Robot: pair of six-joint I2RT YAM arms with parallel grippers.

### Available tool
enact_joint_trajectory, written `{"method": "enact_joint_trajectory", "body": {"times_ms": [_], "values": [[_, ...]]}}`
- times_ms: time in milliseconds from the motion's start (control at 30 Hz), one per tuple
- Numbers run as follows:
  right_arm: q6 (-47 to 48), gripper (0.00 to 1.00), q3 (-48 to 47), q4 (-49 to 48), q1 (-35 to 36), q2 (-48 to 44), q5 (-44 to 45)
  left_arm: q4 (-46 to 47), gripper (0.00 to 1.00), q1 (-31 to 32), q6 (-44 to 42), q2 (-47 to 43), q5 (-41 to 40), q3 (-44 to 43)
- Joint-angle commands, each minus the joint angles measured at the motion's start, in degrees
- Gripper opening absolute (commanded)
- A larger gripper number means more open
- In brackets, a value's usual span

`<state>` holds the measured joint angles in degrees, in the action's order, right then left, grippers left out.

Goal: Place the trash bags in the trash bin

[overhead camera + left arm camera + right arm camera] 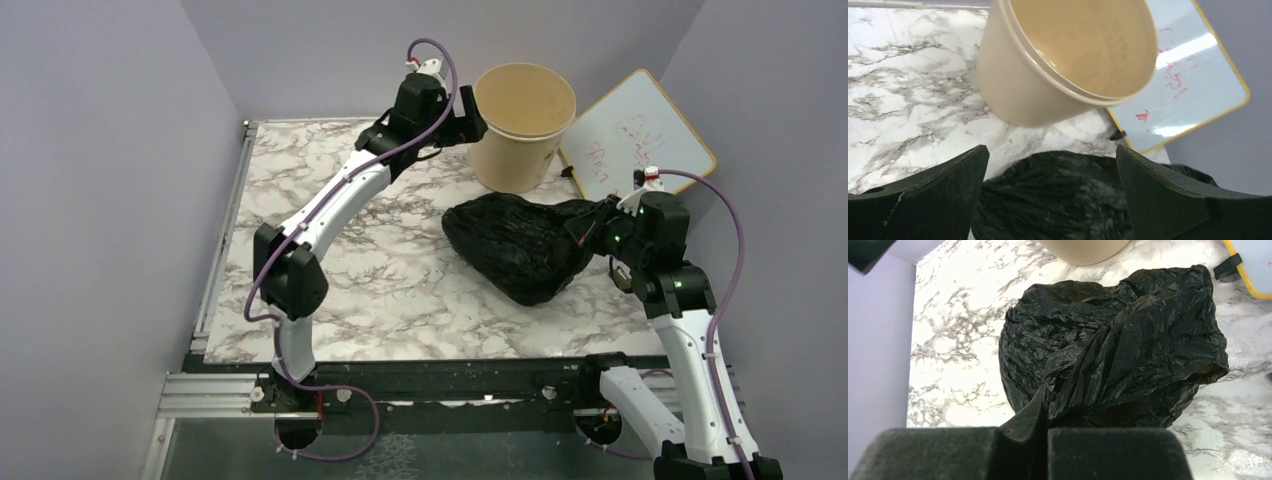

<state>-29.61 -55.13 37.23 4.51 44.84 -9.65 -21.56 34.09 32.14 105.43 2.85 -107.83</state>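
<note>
The trash bin (523, 125), a round beige tub, stands upright at the back of the marble table with nothing visible inside it. My left gripper (468, 122) hovers beside its left rim, open and holding nothing. In the left wrist view the spread fingers (923, 195) frame the bin (1048, 85) and the bag (1048, 200) below. The trash bag (525, 245), crumpled glossy black plastic, lies on the table in front of the bin. My right gripper (600, 225) is shut on the bag's right edge. In the right wrist view the bag (1118, 340) bunches into the closed gripper (1048, 410).
A white board with a yellow frame (640, 135) and red scribbles leans against the right wall behind the bin. Purple walls close in the table on the left, back and right. A metal rail (225, 260) runs along the table's left edge.
</note>
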Motion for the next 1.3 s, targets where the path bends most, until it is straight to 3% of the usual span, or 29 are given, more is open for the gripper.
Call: {"method": "enact_joint_trajectory", "body": {"times_ms": [0,267,500,667,933,1133,1200,1267], "values": [[3.5,0.01,-1.7,2.1,0.0,-1.1,-2.3,-0.4,0.99,0.0,-0.4,8.7,-5.0,-9.5],[2.9,0.01,1.5,0.6,0.0,-1.3,-6.8,6.0,0.99,0.0,1.4,16.7,-5.7,-17.1],[3.3,0.01,2.0,0.6,0.0,-1.0,-7.5,10.1,0.89,0.0,0.9,20.9,-8.6,-19.6],[3.9,0.01,2.1,1.3,0.0,-0.9,-8.2,5.4,0.81,0.0,-0.6,27.5,-9.5,-27.2],[4.7,0.01,2.8,2.6,0.0,-2.3,-7.7,5.5,0.76,0.0,-1.7,29.1,-11.0,-27.3],[4.6,0.01,2.9,2.9,0.0,-2.4,-8.1,2.2,0.57,0.0,-2.4,30.1,-10.3,-28.4],[4.7,0.00,2.4,3.2,0.0,-2.4,-8.0,1.4,0.43,0.0,-2.3,29.9,-10.2,-27.8],[5.1,0.01,1.8,3.8,0.0,-2.4,-7.2,1.0,0.37,0.0,-2.1,29.2,-10.4,-26.7]]}}
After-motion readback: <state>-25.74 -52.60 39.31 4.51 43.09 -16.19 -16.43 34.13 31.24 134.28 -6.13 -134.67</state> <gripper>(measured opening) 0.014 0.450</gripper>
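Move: The left hand, empty and wide open, has the trash bin's near-left rim about 12 cm ahead, 5 cm to its right and 7 cm below; the bin's middle is some 15 cm ahead, 15 cm right and 21 cm down. The black bag lies roughly 10 cm back and 13 cm right, 19 cm below. From the right hand, which already holds that bag, the same rim is about 30 cm ahead and 17 cm left, level in height. Reaching forward some 12 cm and about 5 cm right, the left hand dips about 5 cm, lifts 3, then sinks again to end some 6 cm lower, its fingers straddling the bin's near-left rim, one inside and one outside. They narrow to roughly half open, the outer one coming against the rim. The right hand keeps its grip on the bag, easing about 2 cm back and down. ##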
